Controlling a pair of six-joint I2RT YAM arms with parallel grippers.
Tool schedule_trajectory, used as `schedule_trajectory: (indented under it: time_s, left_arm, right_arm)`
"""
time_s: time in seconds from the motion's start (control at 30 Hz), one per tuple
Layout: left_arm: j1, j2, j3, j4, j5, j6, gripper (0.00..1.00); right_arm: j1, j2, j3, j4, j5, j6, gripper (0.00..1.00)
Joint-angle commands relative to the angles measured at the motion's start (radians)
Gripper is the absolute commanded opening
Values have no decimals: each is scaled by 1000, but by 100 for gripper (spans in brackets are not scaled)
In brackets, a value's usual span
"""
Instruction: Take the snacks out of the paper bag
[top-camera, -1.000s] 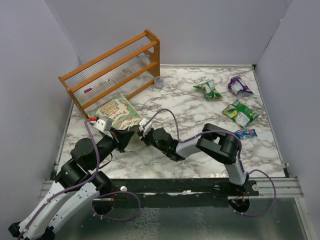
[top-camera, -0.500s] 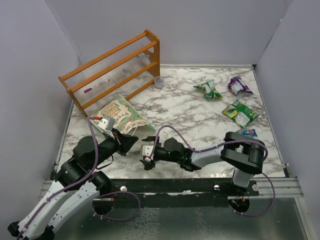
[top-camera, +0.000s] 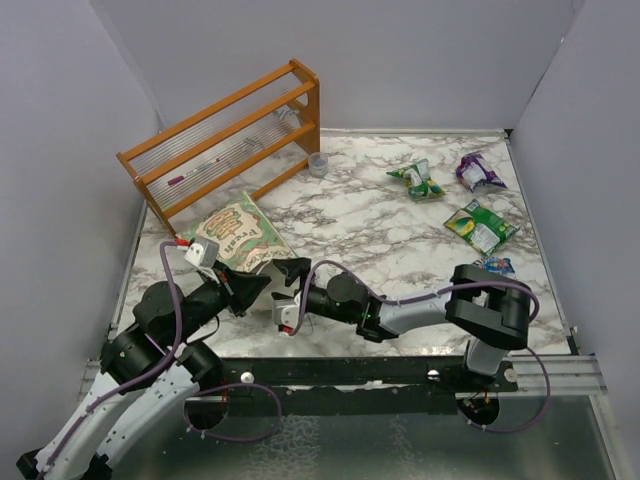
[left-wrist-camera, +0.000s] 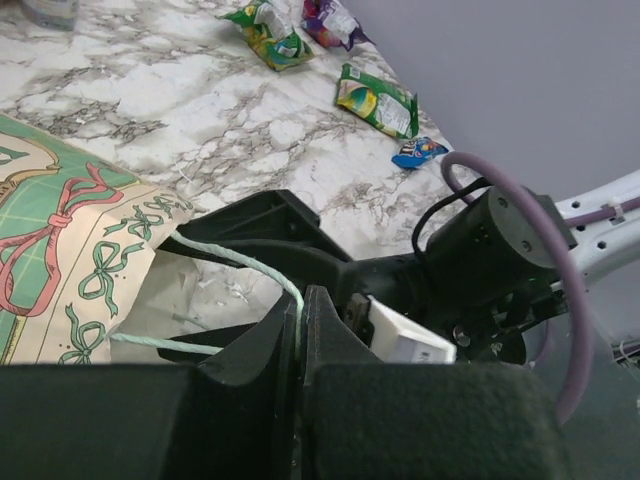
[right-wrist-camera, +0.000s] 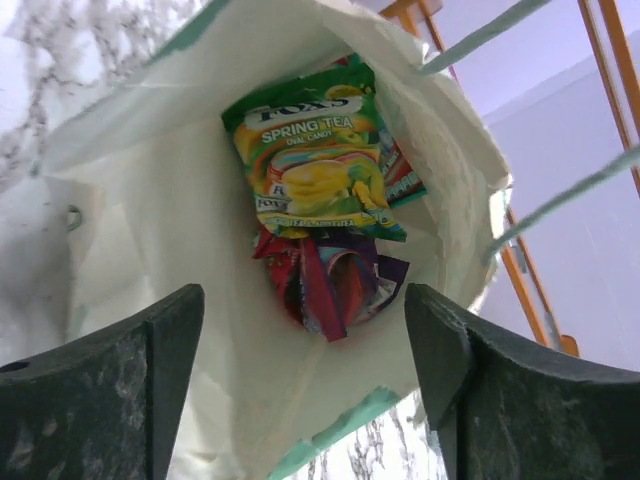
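The paper bag (top-camera: 238, 232) lies on its side at the left of the marble table, mouth toward the arms. My left gripper (top-camera: 250, 285) is shut on its pale green string handle (left-wrist-camera: 240, 262), holding the mouth up. My right gripper (top-camera: 288, 290) is open just in front of the mouth, nothing between its fingers. The right wrist view looks into the cream inside (right-wrist-camera: 150, 200): a green snack packet (right-wrist-camera: 315, 165) lies over a red and purple one (right-wrist-camera: 330, 280), ahead of the gripper (right-wrist-camera: 303, 295). Other snacks lie at the far right: green (top-camera: 418, 180), purple (top-camera: 478, 172), green (top-camera: 482, 225), blue (top-camera: 492, 266).
An orange wooden rack (top-camera: 225, 135) stands at the back left, just behind the bag. A small clear cup (top-camera: 318, 164) sits beside the rack's right end. Grey walls close in the table on three sides.
My right gripper opened, drew back from the bag toward the near edge, then came back up to the bag's mouth. The left gripper kept its hold and the bag shifted a little.
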Motion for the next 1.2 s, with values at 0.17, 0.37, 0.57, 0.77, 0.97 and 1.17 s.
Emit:
schedule_trajectory:
  time_s: [0.17,0.37,0.57,0.77,0.97,1.17]
  left_arm:
    - [-2,-60,11,18,-11,0,0]
    - [-2,-77,9,21,5,1,0]
    - [-2,-82,10,20,5,4,0]
    - [-2,-96,11,16,0,3,0]
    - [-2,-98,10,11,-13,-2,0]
    - [-2,-83,11,7,-23,-6,0]
  right_arm:
    - [2,253,168,82,180,-370,72]
    - [-26,433,356,134,349,-468,78]
    - [-75,545,447,122,375,-520,79]
    - [-115,572,483,42,345,-431,69]
    - [-115,545,472,0,341,-347,35]
    - [-104,462,401,-20,329,-254,7]
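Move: From the right hand, the dark red and purple snack packet lies inside the bag, about 15 cm ahead, 6 cm to the left and 8 cm below. The yellow-green Fox's packet stands roughly 4 cm farther out and 4 cm farther left than that one, and the middle of the bag's mouth is some 6 cm ahead of the hand, 3 cm left and 2 cm below. From the left hand, the red and purple packet is about 15 cm ahead, 8 cm left and 20 cm down. The right hand reaches forward about 14 cm through the bag's mouth with open fingers, sinking some 7 cm and edging a little left while the wrist swings clockwise and tilts, some 30 degrees of turn in all, to come in under the Fox's packet. Once the forward reach is nearly done, its fingers close and pinch the near end of the red and purple packet as the hand settles the last centimetre or so downwards; the left hand keeps its grip on the bag's handle, nearly in place, holding the mouth up. ##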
